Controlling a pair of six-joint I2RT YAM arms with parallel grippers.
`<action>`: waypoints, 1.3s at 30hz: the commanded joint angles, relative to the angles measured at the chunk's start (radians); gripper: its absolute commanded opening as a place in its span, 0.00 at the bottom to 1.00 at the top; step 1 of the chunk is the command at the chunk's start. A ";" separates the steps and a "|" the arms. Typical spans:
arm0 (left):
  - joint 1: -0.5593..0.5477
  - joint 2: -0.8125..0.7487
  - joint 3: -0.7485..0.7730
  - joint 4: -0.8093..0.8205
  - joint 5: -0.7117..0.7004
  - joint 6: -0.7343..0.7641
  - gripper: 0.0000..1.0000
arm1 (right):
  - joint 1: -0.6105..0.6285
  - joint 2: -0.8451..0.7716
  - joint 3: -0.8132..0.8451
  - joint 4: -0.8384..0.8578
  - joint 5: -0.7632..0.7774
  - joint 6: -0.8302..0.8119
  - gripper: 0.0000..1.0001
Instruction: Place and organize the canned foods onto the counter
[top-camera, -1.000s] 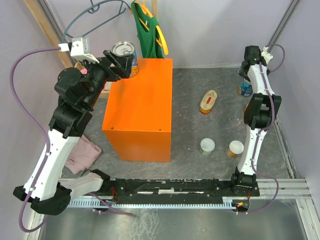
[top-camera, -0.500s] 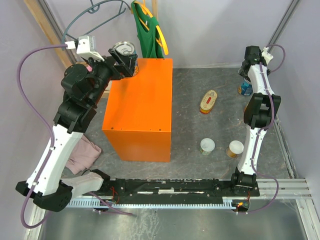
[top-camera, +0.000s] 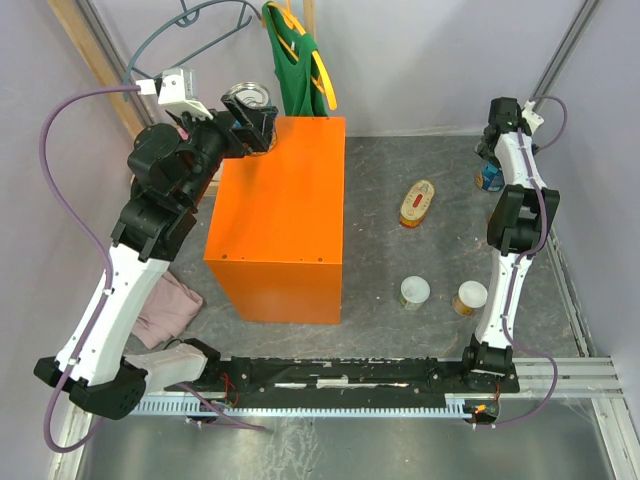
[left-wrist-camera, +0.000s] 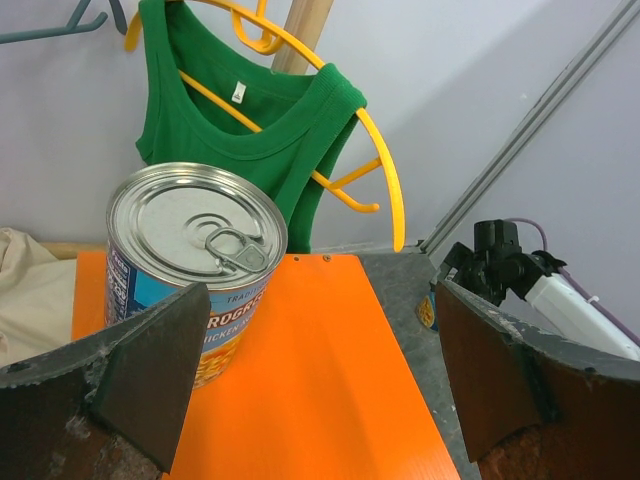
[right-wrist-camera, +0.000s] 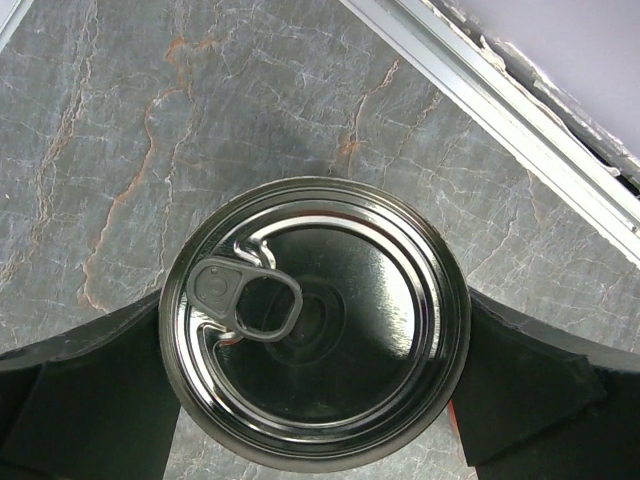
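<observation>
A tall blue-labelled can (top-camera: 250, 98) (left-wrist-camera: 190, 270) stands upright on the back left corner of the orange counter (top-camera: 285, 210) (left-wrist-camera: 300, 400). My left gripper (top-camera: 248, 127) (left-wrist-camera: 320, 295) is open just in front of it; the can is by the left finger, not gripped. A second tall can (top-camera: 488, 181) (right-wrist-camera: 313, 325) stands on the table at the far right. My right gripper (top-camera: 491, 165) (right-wrist-camera: 313, 335) is open above this can, one finger on each side. A flat oval yellow-red tin (top-camera: 416, 203) and two small white-lidded cans (top-camera: 415, 292) (top-camera: 470, 297) lie on the table.
A green tank top (top-camera: 295, 60) (left-wrist-camera: 250, 130) on a yellow hanger hangs behind the counter. Pink and beige clothes (top-camera: 165, 310) lie left of the counter. Walls close in the back and right sides. A metal rail (right-wrist-camera: 500, 110) runs near the right can.
My left arm has moved only slightly beside the can, which stays on the counter. The right arm has hardly moved.
</observation>
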 joint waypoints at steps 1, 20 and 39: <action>0.000 0.001 0.047 0.044 -0.004 0.037 0.99 | -0.010 0.005 0.023 0.013 -0.019 -0.001 0.97; 0.000 -0.035 0.048 0.003 -0.020 0.037 0.98 | -0.010 -0.093 -0.089 0.109 -0.167 -0.021 0.01; 0.000 -0.091 0.019 -0.052 -0.019 0.023 0.98 | 0.069 -0.313 -0.231 0.189 -0.233 -0.064 0.01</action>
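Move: The blue can in the far right corner stands between the right gripper's open fingers, its middle about 2 cm below the hand point. From the right hand the oval tin lies some 22 cm left and 3 cm back, and the yellow tin about 13 cm back and 3 cm right, both roughly 6 cm lower. From the left hand the blue can is about 42 cm ahead, 45 cm right and 43 cm down; the soup can on the orange box is 9 cm ahead, 3 cm left, 6 cm down. Close the right fingers the little way left until they pinch the blue can's sides, then carry it about 6 cm left towards the oval tin, barely changing height and turning the wrist some 10 degrees counter-clockwise as its left side rises. Ease the open left gripper about 3 cm back, slightly left and up, away from the soup can. ##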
